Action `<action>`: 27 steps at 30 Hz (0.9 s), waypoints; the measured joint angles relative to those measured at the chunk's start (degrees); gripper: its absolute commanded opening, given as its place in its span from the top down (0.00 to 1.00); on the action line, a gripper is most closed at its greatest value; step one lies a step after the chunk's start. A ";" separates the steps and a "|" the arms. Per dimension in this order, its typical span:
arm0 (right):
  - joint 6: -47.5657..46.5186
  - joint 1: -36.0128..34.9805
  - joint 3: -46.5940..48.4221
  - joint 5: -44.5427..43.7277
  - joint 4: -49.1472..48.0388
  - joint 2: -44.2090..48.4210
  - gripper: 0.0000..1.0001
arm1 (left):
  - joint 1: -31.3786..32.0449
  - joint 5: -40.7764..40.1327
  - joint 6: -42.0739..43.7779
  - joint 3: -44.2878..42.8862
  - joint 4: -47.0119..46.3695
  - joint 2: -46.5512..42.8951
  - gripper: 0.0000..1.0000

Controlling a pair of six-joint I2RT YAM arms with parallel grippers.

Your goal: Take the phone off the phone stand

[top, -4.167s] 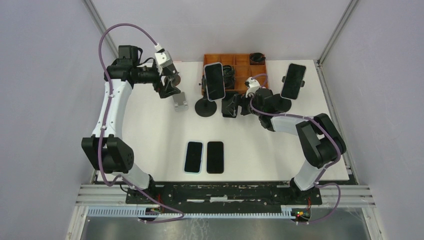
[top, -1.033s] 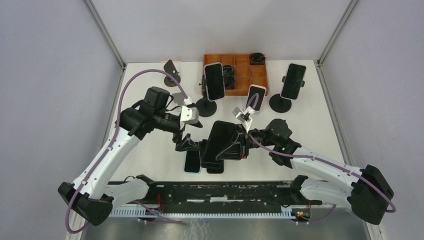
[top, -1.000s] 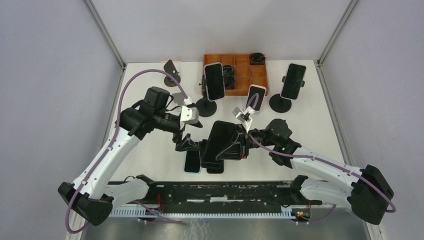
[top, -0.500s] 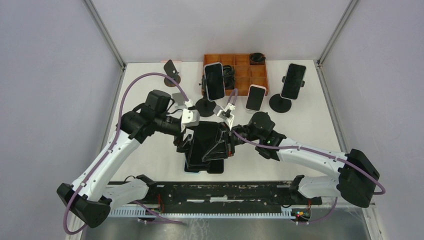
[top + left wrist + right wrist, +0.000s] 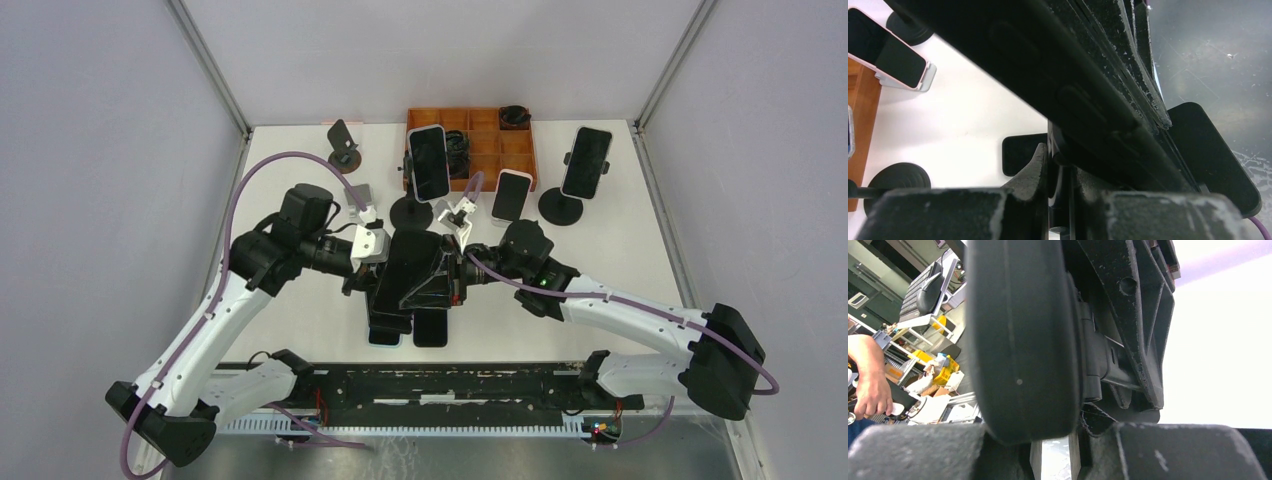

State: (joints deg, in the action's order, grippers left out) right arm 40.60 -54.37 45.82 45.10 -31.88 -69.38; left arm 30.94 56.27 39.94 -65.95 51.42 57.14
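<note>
A black phone (image 5: 408, 268) clamped in its phone stand (image 5: 440, 290) hangs tilted above the table's middle, between both arms. My left gripper (image 5: 376, 268) comes in from the left and is shut on the phone's edge. In the left wrist view the phone (image 5: 1058, 90) runs diagonally, with its edge pinched in the left gripper (image 5: 1068, 200). My right gripper (image 5: 456, 282) holds the stand from the right. The right wrist view shows the stand's round black base (image 5: 1023, 340) with the right gripper (image 5: 1068, 450) shut on the stand below it.
Two dark phones (image 5: 430, 332) lie flat under the held one. At the back stand an orange tray (image 5: 520, 125), a black phone on a stand (image 5: 428, 162), a white phone (image 5: 512, 195), another black phone on a stand (image 5: 586, 160) and an empty stand (image 5: 343, 142).
My left gripper has closed on the phone's edge. The right arm has carried the stand and phone left.
</note>
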 measured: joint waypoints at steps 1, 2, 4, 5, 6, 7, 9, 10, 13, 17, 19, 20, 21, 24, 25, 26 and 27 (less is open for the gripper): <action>-0.26 0.00 0.50 -0.22 1.11 0.02 0.95 | -0.09 -0.02 0.00 0.00 -0.15 -0.15 0.98; -0.61 0.04 1.05 -0.42 2.32 0.02 0.94 | -0.20 -0.02 0.00 -0.02 -0.28 -0.22 0.98; -1.05 0.48 1.92 -0.72 4.17 0.09 0.89 | -0.44 0.02 0.00 -0.02 -0.68 -0.42 0.98; -1.01 0.66 1.97 -0.85 4.37 0.20 0.85 | -0.48 0.00 0.00 -0.02 -0.85 -0.48 0.98; -0.87 0.92 1.97 -0.87 4.57 0.31 0.76 | -0.48 -0.02 -0.02 -0.02 -1.01 -0.50 0.98; -0.74 1.05 1.97 -0.87 4.61 0.35 0.66 | -0.48 -0.04 -0.02 -0.02 -1.18 -0.50 0.98; -0.28 1.49 1.97 -0.94 4.61 0.33 0.52 | -0.48 -0.66 -0.04 -0.02 -1.55 -0.50 0.98; -0.42 1.68 1.99 -1.84 5.03 0.35 0.47 | -0.50 -0.96 -0.11 -0.02 -1.33 -0.50 0.98; -1.90 2.23 3.23 -4.28 9.46 0.26 0.40 | -0.55 -2.19 0.02 -0.02 -0.50 -0.48 0.98; -3.89 2.67 5.95 -7.45 14.80 0.42 0.34 | -0.81 -3.63 1.16 -0.09 0.76 -0.48 0.98; -4.48 2.99 6.69 -8.57 15.85 0.55 0.32 | -0.85 -3.87 1.75 -0.09 1.44 -0.48 0.98; -4.72 3.08 7.04 -9.05 16.35 0.63 0.31 | -0.85 -3.98 1.90 -0.09 1.86 -0.48 0.98; -4.98 3.13 7.39 -9.55 16.83 0.70 0.31 | -0.85 -4.07 2.03 -0.09 2.23 -0.48 0.98; -5.88 3.13 8.50 -11.23 18.16 0.90 0.29 | -0.85 -4.09 2.34 -0.11 2.93 -0.46 0.98; -6.32 3.13 8.90 -11.96 18.71 1.03 0.29 | -0.85 -4.13 2.38 -0.13 3.04 -0.44 0.98; -6.75 3.13 9.29 -12.76 19.23 1.22 0.29 | -0.85 -4.15 2.45 -0.39 3.54 -0.26 0.98; -7.17 3.13 9.53 -13.49 19.47 1.46 0.30 | -0.85 -4.15 2.54 -0.70 4.04 -0.07 0.98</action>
State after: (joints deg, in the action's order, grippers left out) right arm 33.43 -51.24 55.35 31.62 -12.40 -67.92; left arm 30.09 52.12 42.48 -66.65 55.46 57.08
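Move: The phone, still on its stand, has its middle about 5 cm ahead of the right hand, 1 cm to its left and 2 cm above. On the table some 28 cm below lie two loose phones: the black one about 4 cm ahead and 2 cm to the right, the blue-rimmed one about 3 cm ahead and 7 cm to the left. From the left hand, already shut on the stand, the held phone's middle is roughly level, 4 cm to the right and 3 cm higher. The right hand opens from its hold on the stand to nearly three quarters wide and shifts about 6 cm forward along the phone's right side, rising 1.5 cm late on and turning some 15 to 20 degrees clockwise, so that its fingers come to straddle the phone's edge, one on the screen side and one behind. The left hand keeps its grip on the stand's stem and carries the load, easing about 1 cm left and 1 cm down with a slight tilt. ##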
